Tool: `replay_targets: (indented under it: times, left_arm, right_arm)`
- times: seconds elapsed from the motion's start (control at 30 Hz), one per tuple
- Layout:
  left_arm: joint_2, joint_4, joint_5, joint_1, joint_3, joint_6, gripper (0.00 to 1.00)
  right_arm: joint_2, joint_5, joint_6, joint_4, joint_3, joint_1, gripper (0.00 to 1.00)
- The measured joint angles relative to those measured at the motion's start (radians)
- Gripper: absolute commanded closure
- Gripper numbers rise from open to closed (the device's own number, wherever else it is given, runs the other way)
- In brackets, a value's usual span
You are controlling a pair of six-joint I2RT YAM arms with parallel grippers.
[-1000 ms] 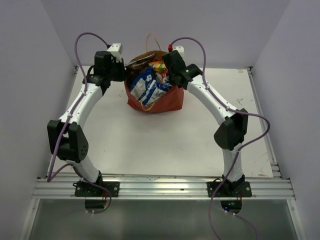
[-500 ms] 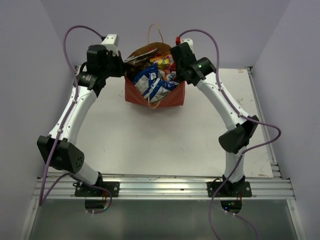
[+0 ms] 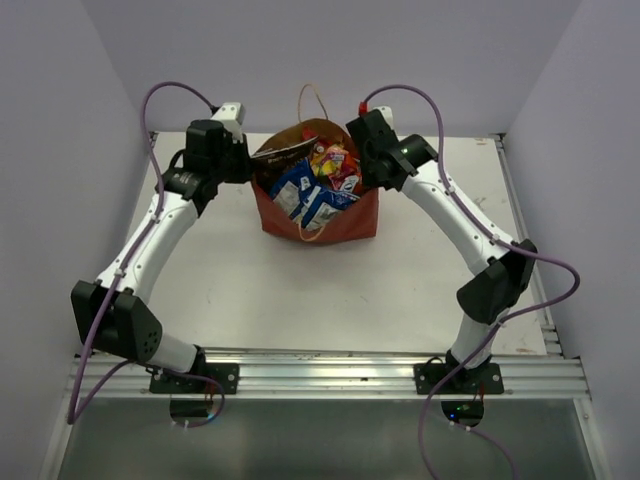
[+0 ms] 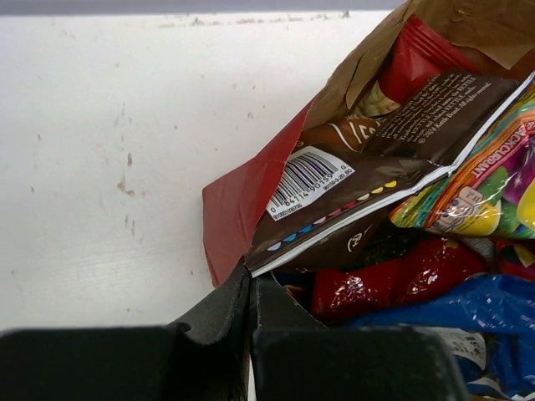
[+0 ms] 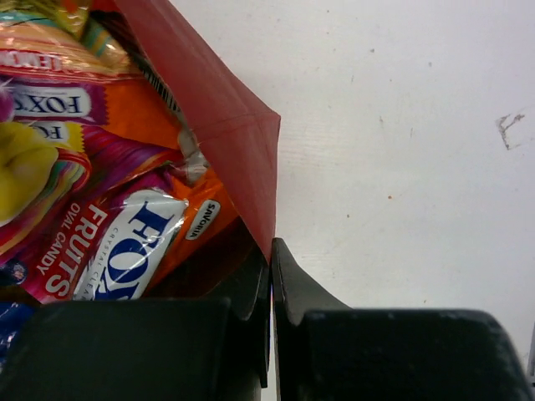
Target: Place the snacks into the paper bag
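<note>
The red paper bag [image 3: 335,222] stands at the back middle of the table, its mouth held wide between my two grippers. My left gripper [image 3: 250,166] is shut on its left rim, where the pinched red wall [image 4: 227,219] meets my fingertips [image 4: 219,307]. On the bag's right wall [image 5: 219,98], my right gripper [image 3: 371,172] is shut. Inside lie the snacks: a blue-white packet [image 3: 305,190], a brown chip bag [image 4: 368,171], a red candy bag [image 4: 393,282] and an orange-yellow-pink candy bag [image 5: 109,225].
A thin looped handle [image 3: 312,98] sticks up behind the bag, and another hangs over its front. Bare white table [image 3: 300,290] lies between the bag and the arm bases. Grey walls close in on the left, right and back.
Both arms have carried the paper bag a little toward the front; it rose half a second ago and now sits lower again. Both grips stay shut on its rim.
</note>
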Motion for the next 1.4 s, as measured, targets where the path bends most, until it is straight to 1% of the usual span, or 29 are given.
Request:
replay_targets:
  times: [0.2,0.23,0.3,0.37,0.43,0.57,0.7,0.77,0.97,1.1,1.13,1.17,1.2,1.23,1.27,1.33,1.4]
  left_arm:
    - [-0.015,-0.085,-0.051,-0.048,0.179,0.006,1.00]
    - [-0.027,-0.085,-0.054,-0.057,0.197,0.006,1.00]
    - [-0.061,-0.084,-0.055,-0.073,0.209,0.006,1.00]
    - [-0.097,-0.085,-0.055,-0.087,0.206,0.006,1.00]
    - [-0.134,-0.078,-0.055,-0.094,0.171,0.003,1.00]
    - [-0.214,-0.058,-0.059,-0.102,-0.006,-0.011,1.00]
    - [-0.230,-0.075,-0.069,-0.111,-0.169,-0.029,1.00]
    - [-0.236,-0.061,-0.084,-0.111,-0.200,-0.034,1.00]
    - [-0.305,-0.051,-0.097,-0.122,-0.234,-0.061,1.00]
    - [-0.317,-0.046,-0.102,-0.127,-0.246,-0.073,1.00]
    - [-0.317,-0.043,-0.102,-0.129,-0.246,-0.074,0.98]
    - [-0.317,-0.043,-0.103,-0.131,-0.246,-0.074,0.88]
    - [-0.317,-0.042,-0.103,-0.134,-0.246,-0.072,0.82]
    - [-0.317,-0.034,-0.105,-0.136,-0.245,-0.074,0.75]
    - [-0.317,-0.027,-0.107,-0.139,-0.239,-0.075,0.65]
    - [-0.318,-0.011,-0.111,-0.142,-0.216,-0.077,0.61]
    - [-0.318,0.009,-0.117,-0.148,-0.180,-0.078,0.59]
  right_arm:
    - [0.006,0.010,-0.004,-0.130,0.261,0.010,1.00]
    - [-0.002,0.023,-0.005,-0.134,0.287,0.014,1.00]
    - [-0.037,0.035,-0.007,-0.139,0.286,0.019,1.00]
    - [-0.094,0.049,-0.006,-0.127,0.224,0.020,1.00]
    - [-0.151,0.053,0.001,-0.111,0.132,0.021,1.00]
    - [-0.235,0.041,0.035,-0.063,-0.129,0.029,1.00]
    - [-0.234,0.010,0.071,-0.040,-0.302,0.033,1.00]
    - [-0.235,0.000,0.079,-0.024,-0.312,0.035,1.00]
    - [-0.256,-0.001,0.090,-0.016,-0.311,0.037,1.00]
    - [-0.256,-0.001,0.091,-0.016,-0.311,0.038,1.00]
    - [-0.256,-0.001,0.091,-0.016,-0.311,0.038,0.92]
    - [-0.256,-0.001,0.093,-0.016,-0.311,0.038,0.86]
    - [-0.256,0.001,0.094,-0.015,-0.310,0.038,0.80]
    - [-0.256,0.002,0.093,-0.014,-0.307,0.038,0.62]
    - [-0.257,0.003,0.095,-0.011,-0.303,0.038,0.55]
    - [-0.264,0.005,0.079,0.000,-0.294,0.038,0.43]
    - [-0.278,0.005,0.063,0.018,-0.288,0.038,0.40]
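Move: Each hand already pinches a side rim of the paper bag, whose middle lies about 14 cm right of the left hand, level and 10 cm below, and 14 cm left of the right hand at the same depth. Inside, the brown snack bag is some 8 cm right and 5 cm ahead of the left hand; the fruit candy bag is 7 cm left and 4 cm ahead of the right hand, the blue snack bag 12 cm left and 4 cm back. Both hands hoist the paper bag about 10 cm, lower it 7–9 cm nearer the bases, then open, releasing its rims. ##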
